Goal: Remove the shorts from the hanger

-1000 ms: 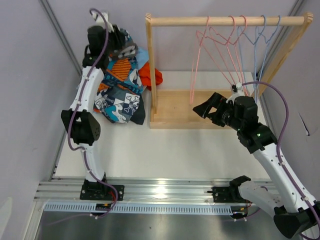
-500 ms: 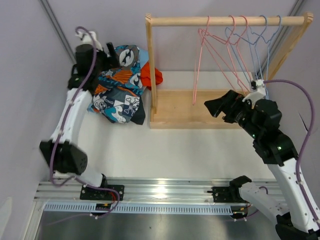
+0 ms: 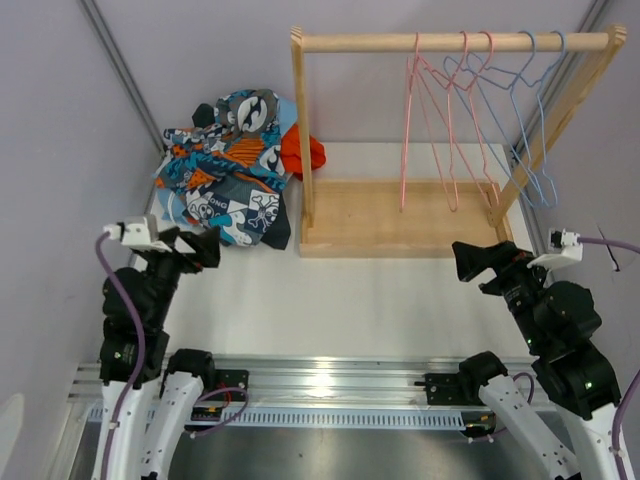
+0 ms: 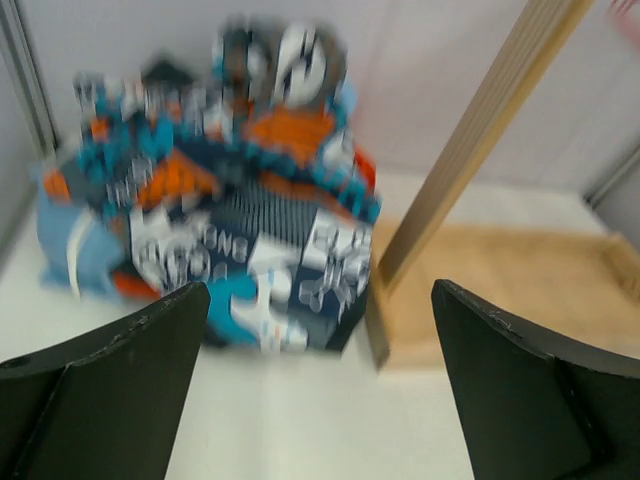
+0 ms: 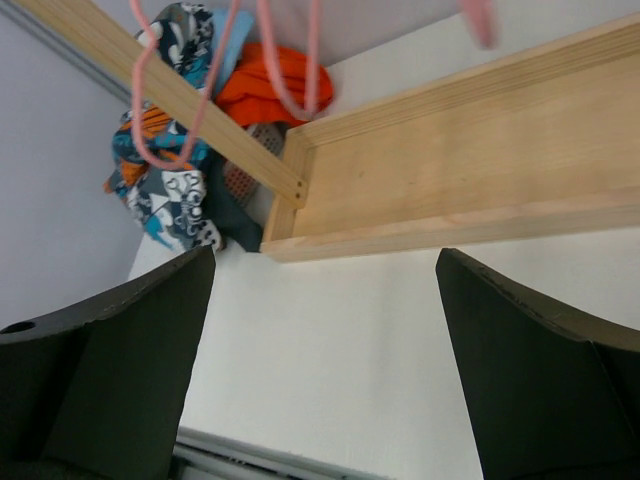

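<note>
The cartoon-print shorts (image 3: 228,165) lie on top of a heap at the back left of the table, also blurred in the left wrist view (image 4: 230,200) and in the right wrist view (image 5: 165,180). Orange-red shorts (image 3: 303,152) peek out behind the rack post, also in the right wrist view (image 5: 270,85). Dark fabric (image 3: 270,228) shows at the heap's near edge. Several bare wire hangers (image 3: 470,110) hang on the wooden rack (image 3: 400,215). My left gripper (image 3: 200,247) is open and empty, near the heap's front. My right gripper (image 3: 475,262) is open and empty in front of the rack base.
The rack's top rail (image 3: 450,42) spans the back, its slanted brace (image 3: 550,110) at the right. Grey walls close in both sides. A metal rail (image 3: 320,380) runs along the table's near edge.
My left arm let go of the print shorts on the heap and pulled back to the near left. My right arm drew back from the hangers toward the near right.
</note>
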Motion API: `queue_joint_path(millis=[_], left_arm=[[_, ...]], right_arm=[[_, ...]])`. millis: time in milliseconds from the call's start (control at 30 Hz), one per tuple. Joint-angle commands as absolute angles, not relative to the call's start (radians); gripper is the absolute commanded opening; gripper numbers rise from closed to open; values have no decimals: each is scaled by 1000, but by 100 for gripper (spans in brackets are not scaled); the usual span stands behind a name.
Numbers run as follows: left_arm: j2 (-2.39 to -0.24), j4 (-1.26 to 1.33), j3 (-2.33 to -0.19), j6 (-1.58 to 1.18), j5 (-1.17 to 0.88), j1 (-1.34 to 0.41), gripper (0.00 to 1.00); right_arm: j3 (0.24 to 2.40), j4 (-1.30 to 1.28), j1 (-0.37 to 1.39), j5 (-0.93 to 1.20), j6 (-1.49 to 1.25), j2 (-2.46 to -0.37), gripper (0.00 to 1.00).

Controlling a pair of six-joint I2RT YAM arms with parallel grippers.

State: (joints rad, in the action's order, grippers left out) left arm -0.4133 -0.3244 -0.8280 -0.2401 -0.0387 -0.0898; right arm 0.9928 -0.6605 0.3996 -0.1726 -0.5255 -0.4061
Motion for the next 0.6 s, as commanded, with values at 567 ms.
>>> queue_joint_path(millis=[567], left_arm=[[-359, -453, -701, -264, -86, -167, 99]], right_arm=[[865, -661, 393, -288, -397, -216, 99]])
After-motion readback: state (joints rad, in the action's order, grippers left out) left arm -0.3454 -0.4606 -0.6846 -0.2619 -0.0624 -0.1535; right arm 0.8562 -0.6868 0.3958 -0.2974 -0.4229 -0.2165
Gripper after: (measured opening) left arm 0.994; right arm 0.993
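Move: Ahead of the left hand, about 35 cm out, some 20 cm lower and practically straight in front, is the heap of removed shorts in the basket, patterned pair on top. From the right hand that same heap lies roughly 53 cm to the left and 38 cm farther out, about 20 cm below. Sinking about 8 cm, most of it at the very start, the empty left hand settles short of the shorts heap, its fingers tipping down some 10 degrees, with a slight drift right. The right hand eases right and down, 3 to 4 cm each way, rolling a little. Both grippers stay wide open and touch nothing. ##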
